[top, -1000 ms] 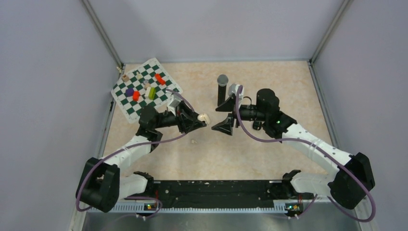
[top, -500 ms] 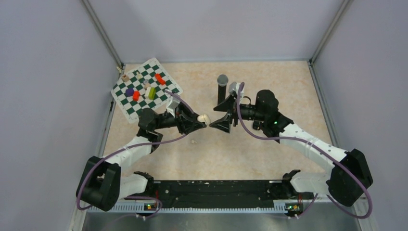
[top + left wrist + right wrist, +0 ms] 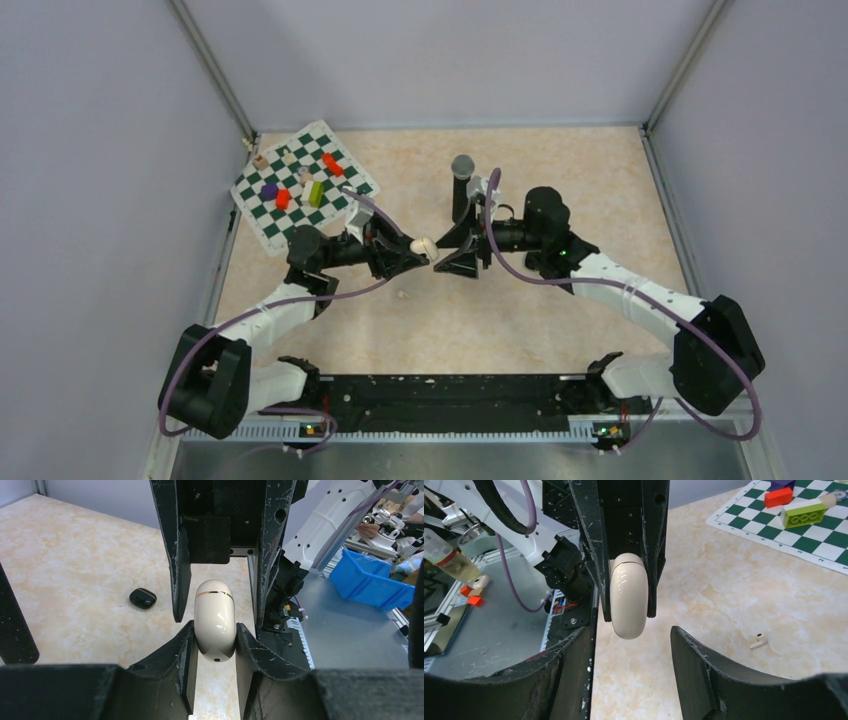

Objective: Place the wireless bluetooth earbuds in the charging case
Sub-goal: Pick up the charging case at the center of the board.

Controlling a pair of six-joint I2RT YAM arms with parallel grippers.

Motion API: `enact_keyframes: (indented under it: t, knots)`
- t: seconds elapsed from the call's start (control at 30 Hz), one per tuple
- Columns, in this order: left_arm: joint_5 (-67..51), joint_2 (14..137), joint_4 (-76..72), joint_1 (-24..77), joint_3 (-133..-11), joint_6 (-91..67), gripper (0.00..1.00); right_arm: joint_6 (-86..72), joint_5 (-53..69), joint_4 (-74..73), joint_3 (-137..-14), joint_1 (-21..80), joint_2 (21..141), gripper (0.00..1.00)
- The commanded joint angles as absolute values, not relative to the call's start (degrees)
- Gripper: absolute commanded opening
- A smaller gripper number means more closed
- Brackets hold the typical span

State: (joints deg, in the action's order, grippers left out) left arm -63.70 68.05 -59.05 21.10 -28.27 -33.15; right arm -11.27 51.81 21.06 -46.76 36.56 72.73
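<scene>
My left gripper (image 3: 215,631) is shut on a cream charging case (image 3: 215,620), lid closed, held above the table. In the top view the case (image 3: 423,245) hangs between the two arms. My right gripper (image 3: 630,629) faces it head-on, open, its fingertips level with the case's (image 3: 629,600) near end and apart from its sides. One white earbud (image 3: 759,640) lies on the table to the right of that gripper, and shows in the top view as a small white earbud (image 3: 403,294) below the left gripper (image 3: 420,252). No other earbuds show.
A small black case (image 3: 143,598) lies shut on the table. A tall black microphone (image 3: 462,185) stands just behind the right gripper (image 3: 452,250). At the back left, a green chequered mat (image 3: 262,215) carries several coloured blocks.
The right gripper has moved left up to the held case, and its jaws have narrowed. The left gripper has kept its grip and barely moved.
</scene>
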Motion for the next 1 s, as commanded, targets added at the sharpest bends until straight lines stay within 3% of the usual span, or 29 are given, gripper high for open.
enact_keyframes:
  t: [0.0, 0.4, 0.63, 0.73, 0.87, 0.97]
  knots:
    - [-64.9, 68.4, -62.7, 21.5, -28.2, -33.8, 0.00, -13.2, 55.5, 24.8, -46.7, 36.1, 73.5, 0.59]
    - [-67.0, 69.1, -61.3, 22.9, -28.6, -32.4, 0.00, -16.1, 56.9, 28.1, -46.1, 36.1, 73.7, 0.46]
    - [-66.2, 69.6, -61.3, 22.9, -29.2, -32.9, 0.00, -15.2, 57.7, 27.9, -46.0, 36.4, 73.9, 0.24]
    - [-65.7, 69.5, -60.5, 22.9, -29.3, -32.9, 0.11, -14.2, 57.4, 26.9, -46.3, 36.6, 74.0, 0.17]
    - [-65.3, 69.4, -57.1, 22.9, -30.3, -32.0, 0.38, -12.9, 57.5, 24.7, -47.3, 36.7, 73.5, 0.10]
    - [-65.4, 69.2, -54.3, 22.9, -31.0, -31.4, 0.70, -11.4, 57.2, 22.6, -47.9, 36.7, 72.8, 0.08]
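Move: The white charging case is in the air between the grippers, still pinched in the left fingertips and sticking out about 2 cm to the right of that hand's point. From the right hand it lies some 3 cm to the left, level fore and aft and perhaps 1 cm higher. On the table about 22 cm below, the black case sits roughly 20 cm right of the right hand and 5 cm farther out, and a white earbud about 10 cm to its left and 1 cm back. The white charging case changes hands: the right fingers, half open at first, shut on its near end and pinch it while that hand eases back about 1 cm. The left hand, keeping its grip meanwhile, also comes back about 1 cm, sinking nearly as much and turning slightly clockwise; only at the very end do its fingers open and let go of the case. ##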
